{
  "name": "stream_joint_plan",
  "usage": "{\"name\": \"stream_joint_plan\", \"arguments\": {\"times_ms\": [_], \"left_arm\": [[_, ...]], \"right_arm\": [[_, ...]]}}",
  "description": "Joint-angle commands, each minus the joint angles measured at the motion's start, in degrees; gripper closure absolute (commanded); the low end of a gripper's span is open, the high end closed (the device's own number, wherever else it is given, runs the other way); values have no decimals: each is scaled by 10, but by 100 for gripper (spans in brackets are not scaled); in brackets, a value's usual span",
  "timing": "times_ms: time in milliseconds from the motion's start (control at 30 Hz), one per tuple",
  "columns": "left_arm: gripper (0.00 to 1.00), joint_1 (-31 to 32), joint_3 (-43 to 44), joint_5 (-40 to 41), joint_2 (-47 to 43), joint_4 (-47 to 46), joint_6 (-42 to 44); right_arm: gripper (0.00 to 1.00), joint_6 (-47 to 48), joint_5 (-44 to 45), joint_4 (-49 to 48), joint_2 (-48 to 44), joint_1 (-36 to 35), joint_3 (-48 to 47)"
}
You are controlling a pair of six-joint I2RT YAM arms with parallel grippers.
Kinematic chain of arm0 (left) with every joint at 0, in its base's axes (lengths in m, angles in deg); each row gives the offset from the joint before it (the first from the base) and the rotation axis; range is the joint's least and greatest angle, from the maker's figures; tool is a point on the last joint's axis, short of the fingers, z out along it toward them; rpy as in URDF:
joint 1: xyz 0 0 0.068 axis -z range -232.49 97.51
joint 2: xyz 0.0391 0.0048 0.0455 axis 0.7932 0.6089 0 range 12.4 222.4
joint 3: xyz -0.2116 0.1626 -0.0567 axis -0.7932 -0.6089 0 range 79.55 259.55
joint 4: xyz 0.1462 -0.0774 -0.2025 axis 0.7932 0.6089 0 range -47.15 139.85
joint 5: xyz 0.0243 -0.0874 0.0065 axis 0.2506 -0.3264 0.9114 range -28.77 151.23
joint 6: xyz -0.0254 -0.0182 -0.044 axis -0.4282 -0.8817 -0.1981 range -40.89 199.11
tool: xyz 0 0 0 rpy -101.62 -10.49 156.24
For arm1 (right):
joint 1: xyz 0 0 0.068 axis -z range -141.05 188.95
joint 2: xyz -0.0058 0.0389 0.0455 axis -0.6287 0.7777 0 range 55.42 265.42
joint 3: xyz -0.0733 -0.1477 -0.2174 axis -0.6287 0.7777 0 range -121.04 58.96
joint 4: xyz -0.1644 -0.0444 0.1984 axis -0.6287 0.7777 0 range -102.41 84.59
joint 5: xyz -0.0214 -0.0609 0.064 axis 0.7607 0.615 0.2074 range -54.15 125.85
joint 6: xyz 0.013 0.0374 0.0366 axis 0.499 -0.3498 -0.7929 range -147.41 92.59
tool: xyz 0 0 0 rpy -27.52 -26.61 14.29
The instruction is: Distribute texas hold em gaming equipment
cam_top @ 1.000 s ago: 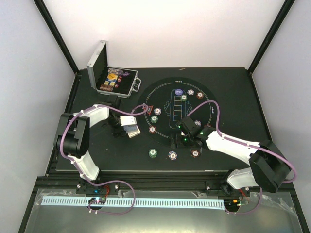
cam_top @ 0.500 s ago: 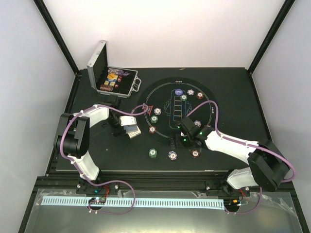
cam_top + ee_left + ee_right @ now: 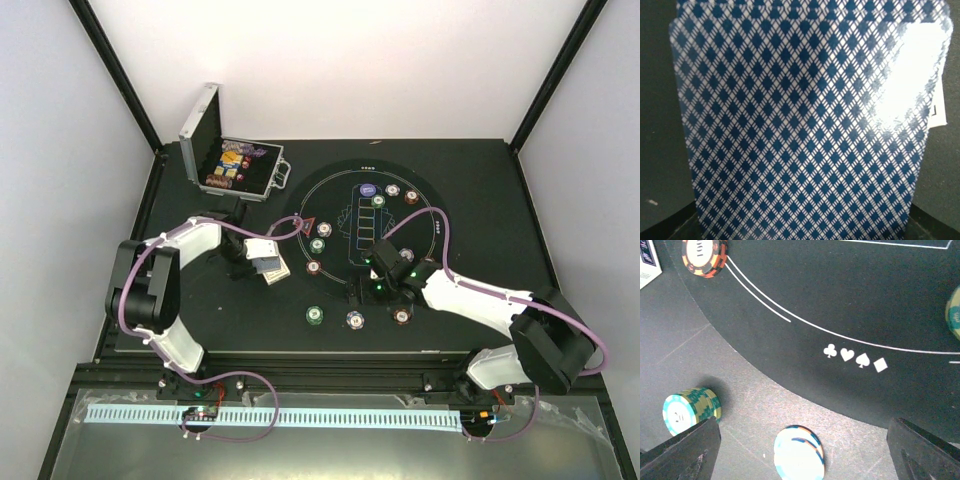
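Note:
A blue diamond-backed playing card [image 3: 805, 130] fills the left wrist view, with more cards behind its top edge. From above, my left gripper [image 3: 250, 262] is shut on these playing cards [image 3: 268, 262], left of the round felt. My right gripper [image 3: 802, 457] hangs open over a blue-white chip stack [image 3: 799, 460], one finger [image 3: 685, 450] beside a green chip stack [image 3: 690, 410]. In the top view the gripper [image 3: 356, 294] sits above the blue-white chips [image 3: 355, 320], between green chips [image 3: 316, 315] and dark red chips [image 3: 402, 316]. A red triangular marker [image 3: 306, 224] lies at the felt's left rim.
The open silver case [image 3: 232, 160] stands at the back left with pieces inside. More chip stacks [image 3: 317, 245] and a purple button [image 3: 368, 189] ring the black felt [image 3: 350, 175]. An orange-edged chip stack [image 3: 704, 257] shows on the felt's line.
My left gripper still holds the cards and its arm has shifted slightly left. The right arm has edged a little toward the blue-white chips, still open.

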Motion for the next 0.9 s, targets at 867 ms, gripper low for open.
{"name": "stream_joint_plan", "arguments": {"times_ms": [867], "left_arm": [[98,95,62,-119,-224,219,-13]], "right_arm": [[8,-206,-303,-468,66,-5,-4]]}}
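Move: Between the left hand's fingers is the deck, its middle some 4 cm to the hand's right, with the card box just beneath, about 6 cm right and 1 cm back. The open right hand waits roughly 28 cm to the left hand's right and 9 cm back. From the right hand, the deck lies about 23 cm left, 8 cm ahead and 4 cm lower. The green chip stack stands 12 cm left and 3 cm back of it, the blue chip stack 3 cm left and 4 cm back. Lifting the deck about 10 cm, the left hand goes straight up at first, then also draws back and to the right, its grip on the deck's long edges unchanged. The right hand, still open, swings up and some 12 cm left towards the deck, rolling about 40 degrees so that its fingers turn from downward to mostly leftward, and stops short of touching. ##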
